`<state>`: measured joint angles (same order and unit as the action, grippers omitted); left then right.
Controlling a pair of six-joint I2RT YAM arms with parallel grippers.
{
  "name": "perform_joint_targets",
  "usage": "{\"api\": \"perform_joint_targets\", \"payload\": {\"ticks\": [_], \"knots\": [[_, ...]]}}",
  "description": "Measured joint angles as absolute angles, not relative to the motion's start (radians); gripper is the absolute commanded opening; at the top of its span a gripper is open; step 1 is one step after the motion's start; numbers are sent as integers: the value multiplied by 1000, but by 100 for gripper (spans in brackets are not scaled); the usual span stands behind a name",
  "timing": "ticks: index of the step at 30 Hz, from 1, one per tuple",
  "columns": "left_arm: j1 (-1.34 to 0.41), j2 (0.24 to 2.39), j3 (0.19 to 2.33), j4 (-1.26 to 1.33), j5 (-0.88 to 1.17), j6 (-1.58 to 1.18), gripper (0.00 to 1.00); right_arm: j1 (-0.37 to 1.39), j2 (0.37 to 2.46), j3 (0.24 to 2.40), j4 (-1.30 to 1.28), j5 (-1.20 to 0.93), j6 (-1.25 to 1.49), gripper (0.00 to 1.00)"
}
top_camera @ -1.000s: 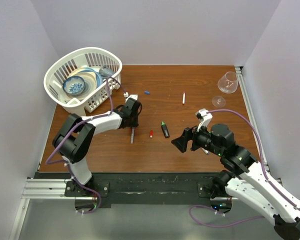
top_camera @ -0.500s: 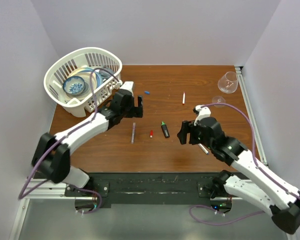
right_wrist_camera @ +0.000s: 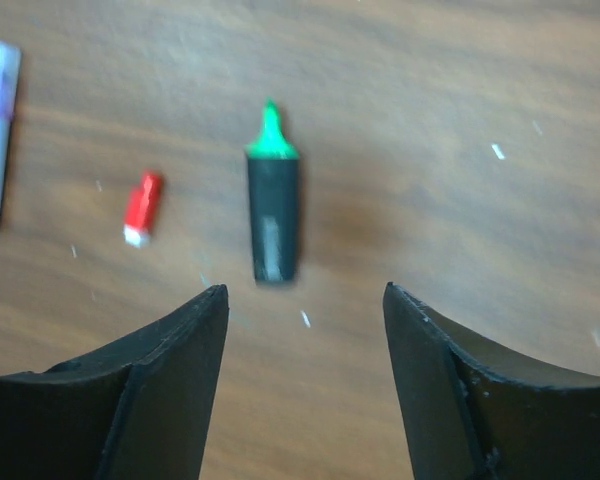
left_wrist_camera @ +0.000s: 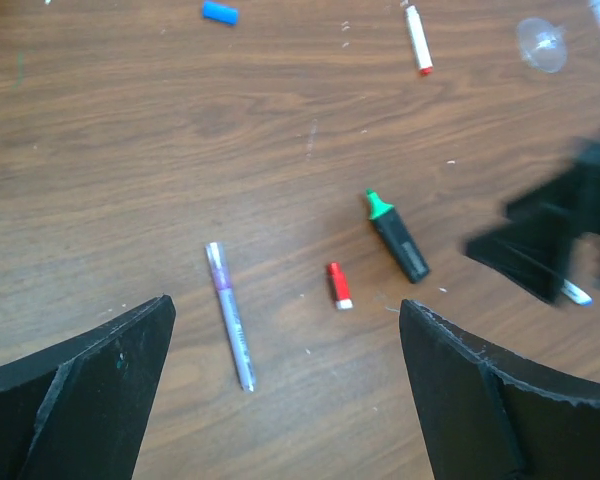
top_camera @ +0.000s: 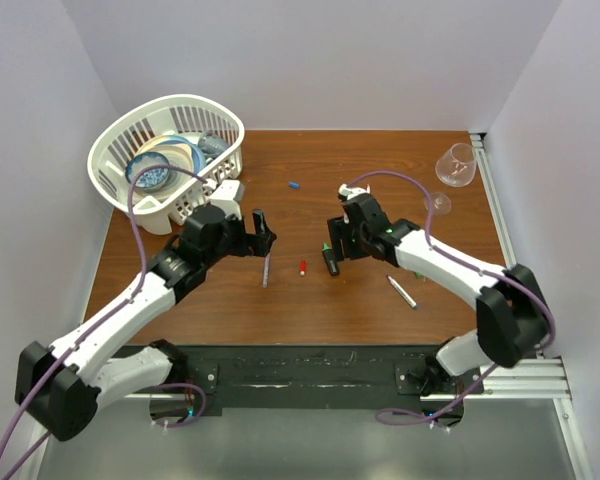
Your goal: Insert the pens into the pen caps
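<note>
The purple pen (top_camera: 266,268) (left_wrist_camera: 230,315) lies flat on the table, with my left gripper (top_camera: 261,226) (left_wrist_camera: 285,305) open above its far end and holding nothing. To its right lie a red pen cap (top_camera: 303,267) (left_wrist_camera: 338,285) (right_wrist_camera: 141,208) and the black marker with a green tip (top_camera: 330,260) (right_wrist_camera: 273,210). My right gripper (top_camera: 333,241) (right_wrist_camera: 305,290) hovers open over the marker, apart from it. A blue cap (top_camera: 294,185) lies farther back. The white pen (left_wrist_camera: 418,25) shows in the left wrist view. A grey pen (top_camera: 401,291) lies at the near right.
A white basket (top_camera: 115,185) holding bowls stands at the back left. A clear glass (top_camera: 457,165) and a smaller clear piece (top_camera: 437,203) sit at the back right. Walls close in the table on three sides.
My left gripper opened, let go of the purple pen and drew back; the pen now lies free. My right arm moved farther back and a little left to above the black marker, its jaws narrowing.
</note>
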<state>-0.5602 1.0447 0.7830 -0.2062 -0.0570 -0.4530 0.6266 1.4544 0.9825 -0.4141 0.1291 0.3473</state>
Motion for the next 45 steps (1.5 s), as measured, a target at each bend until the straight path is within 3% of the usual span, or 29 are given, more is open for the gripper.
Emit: {"api": "perform_joint_targets", "payload": {"ticks": [6, 19, 22, 26, 28, 37, 45], "knots": [[-558, 894, 744, -181, -7, -464, 100, 627, 1660, 1100, -398, 111, 329, 62], [-558, 863, 670, -173, 77, -483, 93, 628, 1842, 1183, -404, 105, 313, 51], [-558, 872, 668, -173, 120, -480, 89, 634, 1860, 1189, -399, 116, 317, 45], [-559, 894, 668, -172, 175, -477, 86, 641, 1865, 1189, -394, 139, 324, 20], [-561, 902, 665, -164, 190, -478, 83, 640, 1865, 1189, -395, 142, 333, 15], [-677, 1017, 621, -1, 196, -525, 80, 641, 1692, 1097, -387, 128, 438, 0], [-749, 1180, 615, 192, 178, -586, 69, 654, 1380, 1000, -278, 76, 638, 0]]}}
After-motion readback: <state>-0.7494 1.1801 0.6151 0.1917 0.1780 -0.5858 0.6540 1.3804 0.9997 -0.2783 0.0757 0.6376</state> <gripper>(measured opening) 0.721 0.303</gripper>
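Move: From the right gripper the green highlighter lies about 3 cm ahead, 3 cm left and 8 cm below. On the same table level, the red cap sits about level with the gripper and 10 cm to its left, and the purple pen 1 cm ahead and 19 cm left. From the left gripper, the highlighter is about 6 cm ahead, 17 cm right and 17 cm down; the red cap is 4 cm ahead and 10 cm right, and the purple pen 4 cm ahead and 1 cm right. Lower the right gripper about 8 cm, easing forward and left, close the fingers on the highlighter's black body just below the green collar, then lift it some 13 cm, drawing slightly back and rolling the gripper's left side up. Bring the empty left gripper up briefly, then back, down and mostly right towards the highlighter, swinging it clockwise about 20 degrees and partly narrowing its fingers. ##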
